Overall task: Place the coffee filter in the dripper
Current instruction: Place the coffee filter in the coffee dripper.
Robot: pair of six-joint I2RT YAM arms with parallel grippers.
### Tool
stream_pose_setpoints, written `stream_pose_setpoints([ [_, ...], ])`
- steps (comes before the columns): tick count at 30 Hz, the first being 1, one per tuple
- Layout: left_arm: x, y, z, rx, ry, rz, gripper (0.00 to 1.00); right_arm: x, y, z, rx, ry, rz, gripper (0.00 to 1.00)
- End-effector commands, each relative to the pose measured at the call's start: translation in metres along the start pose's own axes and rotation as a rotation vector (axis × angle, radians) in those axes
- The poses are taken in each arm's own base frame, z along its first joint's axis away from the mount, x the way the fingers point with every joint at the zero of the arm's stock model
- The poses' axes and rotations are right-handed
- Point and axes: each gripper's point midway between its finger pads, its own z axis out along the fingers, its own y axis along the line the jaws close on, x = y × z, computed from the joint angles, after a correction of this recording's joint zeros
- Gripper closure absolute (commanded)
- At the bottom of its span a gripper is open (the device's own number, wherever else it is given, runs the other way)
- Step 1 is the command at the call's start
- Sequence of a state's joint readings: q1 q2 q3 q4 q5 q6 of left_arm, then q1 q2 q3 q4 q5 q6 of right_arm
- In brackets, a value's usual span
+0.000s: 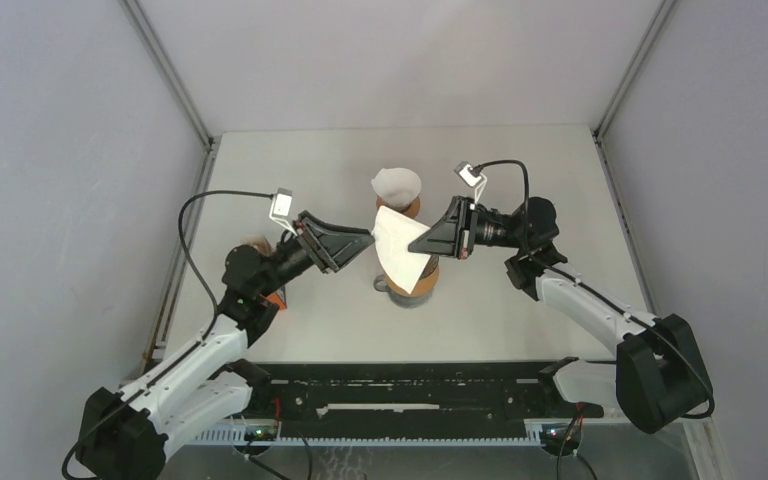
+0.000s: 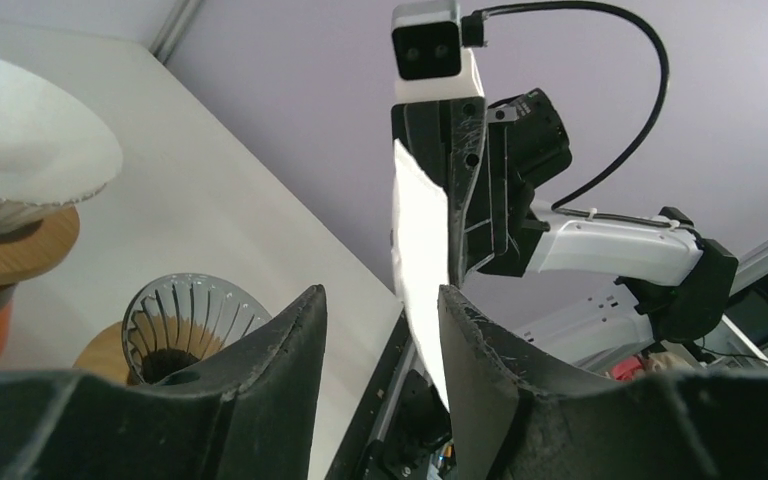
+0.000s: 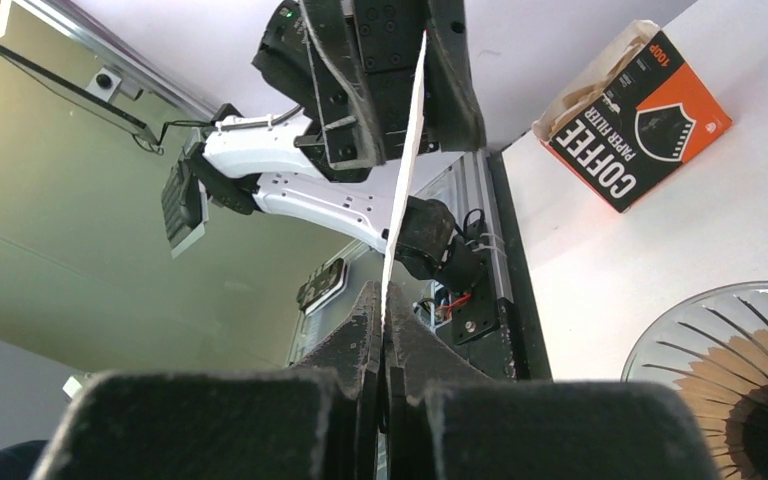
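A white paper coffee filter [image 1: 400, 250] hangs flat in the air between the two arms, just above the glass dripper [image 1: 425, 283] on its wooden collar. My right gripper [image 3: 384, 300] is shut on the filter's [image 3: 405, 170] right edge, seen edge-on in the right wrist view. My left gripper [image 2: 380, 300] is open around the opposite edge. The filter [image 2: 418, 250] rests against its right finger [image 2: 480, 350], with a clear gap to the left finger. The ribbed dripper [image 2: 185, 320] sits below and left of those jaws, and shows as the dripper [image 3: 740, 370] at lower right in the right wrist view.
A second dripper with a filter in it [image 1: 397, 188] stands on a wooden and orange base behind the first. An orange coffee filter box [image 3: 635, 120] lies on the table near the left arm, partly hidden under it [image 1: 276, 298]. A black rail [image 1: 410, 390] runs along the near edge.
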State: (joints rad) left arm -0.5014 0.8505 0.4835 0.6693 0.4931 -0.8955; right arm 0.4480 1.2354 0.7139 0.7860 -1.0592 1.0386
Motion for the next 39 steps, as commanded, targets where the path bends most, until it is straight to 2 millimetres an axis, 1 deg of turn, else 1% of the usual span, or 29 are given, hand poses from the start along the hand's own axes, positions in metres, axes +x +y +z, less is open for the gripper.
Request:
stream_pose_setpoints([
  [1,-0.009,-0.018,0.005,0.077,0.003,0.002,0.51,-0.012,0.032,0.003,-0.078,-0.008,-0.129,1.0],
  [4,-0.009,-0.017,0.006,0.072,0.003,-0.003,0.51,-0.011,0.032,0.003,-0.083,0.0,-0.132,1.0],
  [12,-0.01,-0.01,0.005,0.042,-0.017,-0.019,0.61,-0.009,0.033,0.003,-0.088,0.011,-0.135,1.0],
  [19,-0.011,-0.013,0.003,0.047,-0.026,-0.019,0.62,-0.007,0.035,0.003,-0.09,0.015,-0.143,1.0],
  [26,-0.01,-0.009,0.003,0.038,-0.025,-0.028,0.68,-0.006,0.037,0.003,-0.093,0.018,-0.147,1.0],
  [39,-0.005,-0.006,0.003,0.028,-0.008,-0.041,0.72,-0.007,0.038,0.003,-0.092,0.013,-0.151,1.0],
])
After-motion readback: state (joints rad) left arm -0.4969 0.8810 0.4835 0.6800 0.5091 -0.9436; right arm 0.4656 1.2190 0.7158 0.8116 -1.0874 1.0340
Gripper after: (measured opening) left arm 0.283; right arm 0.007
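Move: The right hand still pinches the coffee filter; the glass dripper it is meant for lies about 13 cm below, some 4 cm ahead and level sideways. The dripper already lined with a white filter stands about 13 cm farther out than the glass one and 2 cm to its left. From the left hand, the held filter's middle lies roughly 5 cm to the right, 2 cm back and 2 cm lower, its free edge right at the fingertips. Slowly back by a little over 1 cm and barely 1 cm up, the right hand draws the pinched filter, keeping its grip shut. The left hand first dips about 1 cm, then practically holds its place at the filter's free edge while its fingers narrow from half open to about a quarter; whether they touch the paper can't be made out. ##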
